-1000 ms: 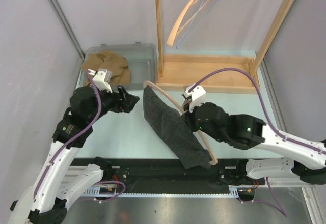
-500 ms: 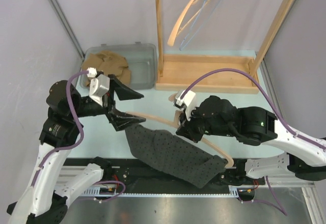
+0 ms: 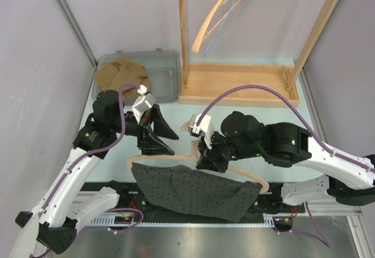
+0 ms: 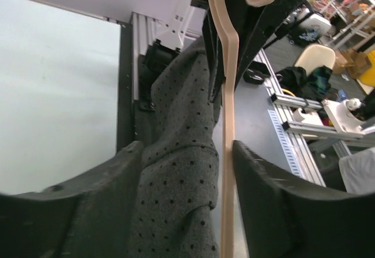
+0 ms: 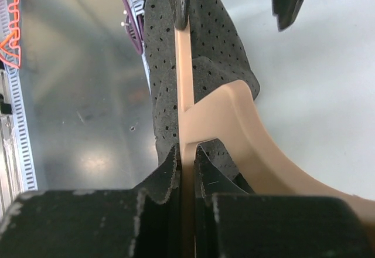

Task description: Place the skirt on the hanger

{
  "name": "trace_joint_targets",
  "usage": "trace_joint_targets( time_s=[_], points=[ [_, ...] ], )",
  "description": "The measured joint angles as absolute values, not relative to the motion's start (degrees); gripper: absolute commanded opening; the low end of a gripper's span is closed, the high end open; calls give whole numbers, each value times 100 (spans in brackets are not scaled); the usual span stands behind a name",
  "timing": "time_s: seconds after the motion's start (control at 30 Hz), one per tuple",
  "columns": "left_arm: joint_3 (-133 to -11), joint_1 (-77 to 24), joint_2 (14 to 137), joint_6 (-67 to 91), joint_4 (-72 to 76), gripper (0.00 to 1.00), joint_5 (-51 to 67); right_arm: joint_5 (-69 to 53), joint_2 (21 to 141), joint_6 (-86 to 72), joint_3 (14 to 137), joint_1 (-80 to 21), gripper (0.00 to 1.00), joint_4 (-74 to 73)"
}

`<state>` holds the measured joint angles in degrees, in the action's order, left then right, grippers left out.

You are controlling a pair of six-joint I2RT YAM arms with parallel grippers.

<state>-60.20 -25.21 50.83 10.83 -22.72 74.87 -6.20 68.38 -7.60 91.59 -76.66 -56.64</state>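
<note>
The beige hanger [image 3: 176, 162] lies level along the near edge, with the grey dotted skirt [image 3: 193, 190] draped below it. My right gripper [image 3: 206, 154] is shut on the hanger's middle; in the right wrist view its jaws [image 5: 187, 158] pinch the hanger's thin bar [image 5: 221, 117], with the skirt [image 5: 170, 53] beyond. My left gripper [image 3: 167, 142] is open at the hanger's left part. In the left wrist view it [image 4: 187, 146] straddles the skirt [image 4: 176, 176] and the hanger [image 4: 227, 123]. The cloth touches the left finger, and a thin gap shows beside the bar.
A clear bin [image 3: 167, 70] holding a brown garment [image 3: 123, 73] sits at the back left. A wooden rack [image 3: 234, 85] stands behind, with more hangers [image 3: 225, 14] on its rail. The black base rail [image 3: 176, 211] runs under the skirt.
The right gripper has swung the hanger and skirt from a diagonal to lie level near the front edge. The left gripper has moved to the hanger's left part, and its jaws have narrowed.
</note>
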Motion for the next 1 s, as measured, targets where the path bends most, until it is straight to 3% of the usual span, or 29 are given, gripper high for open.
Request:
trace_joint_targets(
  time_s=[0.47, 0.5, 0.63, 0.77, 1.0],
  points=[
    [-6029, -2882, 4772, 593, -3114, 61, 7349, -502, 7356, -421, 9701, -7690, 0, -5666],
    [-6025, -2882, 4729, 593, -3114, 58, 7349, -502, 7360, -414, 9710, -7690, 0, -5666],
    [-5961, -2886, 4635, 591, -3118, 24, 7308, -464, 7389, -381, 9721, -7699, 0, -5671],
    [-5957, -2917, 4654, 491, -3197, 2, 7148, -360, 7404, -381, 9721, -7699, 0, -5680],
    [-6141, -3175, 4713, -62, -3607, 0, 6718, -325, 7404, -340, 9721, -7679, 0, -5791]
  ],
)
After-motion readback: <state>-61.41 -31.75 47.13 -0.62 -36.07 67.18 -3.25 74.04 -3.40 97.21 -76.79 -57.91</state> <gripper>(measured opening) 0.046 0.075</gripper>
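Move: The left hand is open beside the left shoulder of the wooden hanger; the spot it goes for lies about 4 cm back, straight in line sideways and some 2 cm below. The right fingers, already gripping the hanger, are roughly 8 cm to the left hand's right and 5 cm back. The dark skirt hangs from the hanger, its middle around 6 cm back, 6 cm right and 14 cm below the left hand. From the right hand, that same spot is about 8 cm left, 1 cm ahead and level. Back by some 3 cm and about 2 cm down goes the left hand onto the hanger's left shoulder, barely turning, and its fingers then shut fully, pinching the wood. Meanwhile the right hand keeps its grip near the hanger's middle and brings it left and forward, about 2 cm each way. ##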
